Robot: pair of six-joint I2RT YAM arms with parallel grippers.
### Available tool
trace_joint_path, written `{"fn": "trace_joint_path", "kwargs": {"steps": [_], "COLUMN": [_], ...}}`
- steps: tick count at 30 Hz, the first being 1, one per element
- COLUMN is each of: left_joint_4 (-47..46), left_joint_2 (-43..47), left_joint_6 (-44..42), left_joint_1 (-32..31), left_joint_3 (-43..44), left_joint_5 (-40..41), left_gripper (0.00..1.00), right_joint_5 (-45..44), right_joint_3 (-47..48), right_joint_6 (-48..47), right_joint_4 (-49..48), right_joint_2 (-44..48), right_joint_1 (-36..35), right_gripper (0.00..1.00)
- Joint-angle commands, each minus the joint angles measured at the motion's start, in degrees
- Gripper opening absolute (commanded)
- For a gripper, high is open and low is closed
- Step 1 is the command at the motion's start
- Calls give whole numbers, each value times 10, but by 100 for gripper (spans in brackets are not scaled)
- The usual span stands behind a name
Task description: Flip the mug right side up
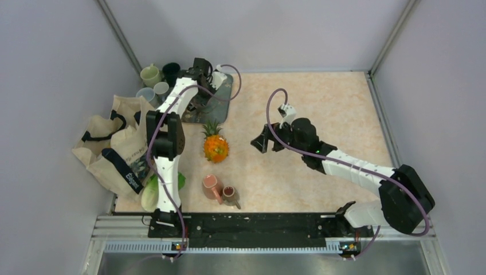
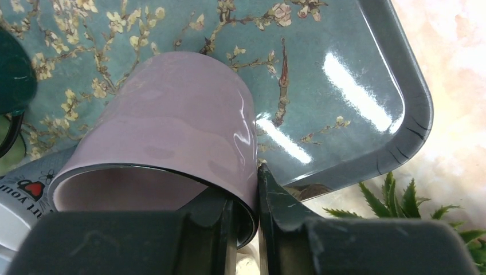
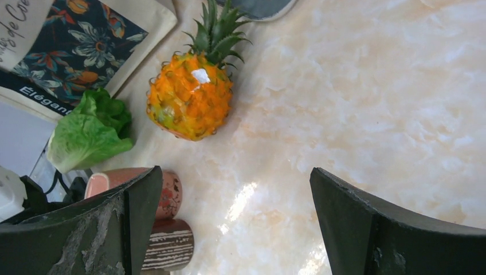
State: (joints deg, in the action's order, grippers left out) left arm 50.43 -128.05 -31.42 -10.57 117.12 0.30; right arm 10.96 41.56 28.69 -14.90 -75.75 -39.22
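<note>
A pale lilac mug (image 2: 172, 120) hangs tilted over the blue-green floral tray (image 2: 401, 86), its mouth turned toward the left wrist camera and its base pointing at the tray. My left gripper (image 2: 247, 189) is shut on the mug's rim, with one finger inside the mouth and one outside the wall. In the top view that gripper (image 1: 202, 71) is at the back left over the tray (image 1: 220, 106), and the arm hides most of the mug. My right gripper (image 1: 259, 140) (image 3: 235, 172) stands wide open above the middle of the table, holding nothing.
A pineapple (image 1: 216, 146) (image 3: 192, 103) lies in front of the tray. A salmon mug (image 1: 212, 186) and a brown striped mug (image 1: 230, 195) are near the front edge, with lettuce (image 1: 153, 192) to their left. A tote bag (image 1: 112, 143) and several cups (image 1: 152, 74) sit at the left.
</note>
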Motion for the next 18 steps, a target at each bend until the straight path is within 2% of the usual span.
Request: {"fn": "trace_joint_path", "kwargs": {"steps": [1,6,13,15,18], "left_joint_4": [-23,-42,-50,-48,-54], "left_joint_2": [-4,4,33,47,99], "left_joint_6": [-32,-28,-35,-23,12], "left_joint_1": [4,7,7,6,0], "left_joint_3": [33,33,28,30,15], "left_joint_5": [14,18,5,1,-60], "left_gripper": [19,24,45,47,50], "right_joint_5": [-24,-30,-39,-44,-57], "right_joint_3": [-11,-13,-14,-17,-19], "right_joint_6": [-13,-18,-25,-27,-33], "right_joint_4": [-2,3,19,24,38], "right_joint_2": [35,46,55,62,70], "right_joint_1": [-5,-5,-5,-5,-5], "right_gripper": [99,99,99,99,99]}}
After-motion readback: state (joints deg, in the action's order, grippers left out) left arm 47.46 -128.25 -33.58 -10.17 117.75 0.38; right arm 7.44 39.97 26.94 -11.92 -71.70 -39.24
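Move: The light purple mug hangs by its rim from the left fingers, tilted with its mouth towards the robot. Its middle is about 5 cm ahead, 3 cm left and 3 cm below, just over the tray. From that hand the white mug stands some 16 cm left and 7 cm ahead, the dark green mug about 13 cm left and 16 cm ahead, and the pineapple some 12 cm back and 5 cm right, all slightly lower. From the right hand, the purple mug lies roughly 21 cm ahead, 27 cm left and 10 cm below. Down by about 1.5 cm, the left hand first lowers the mug onto the tray, its fingers beginning to part. They then open to about half, letting go of the rim, while the hand eases 1.5 cm forward and comes back up some 2 cm, wrist nearly still. The right hand, empty and wide open, drifts about 2 cm to its right, away from the mug. ##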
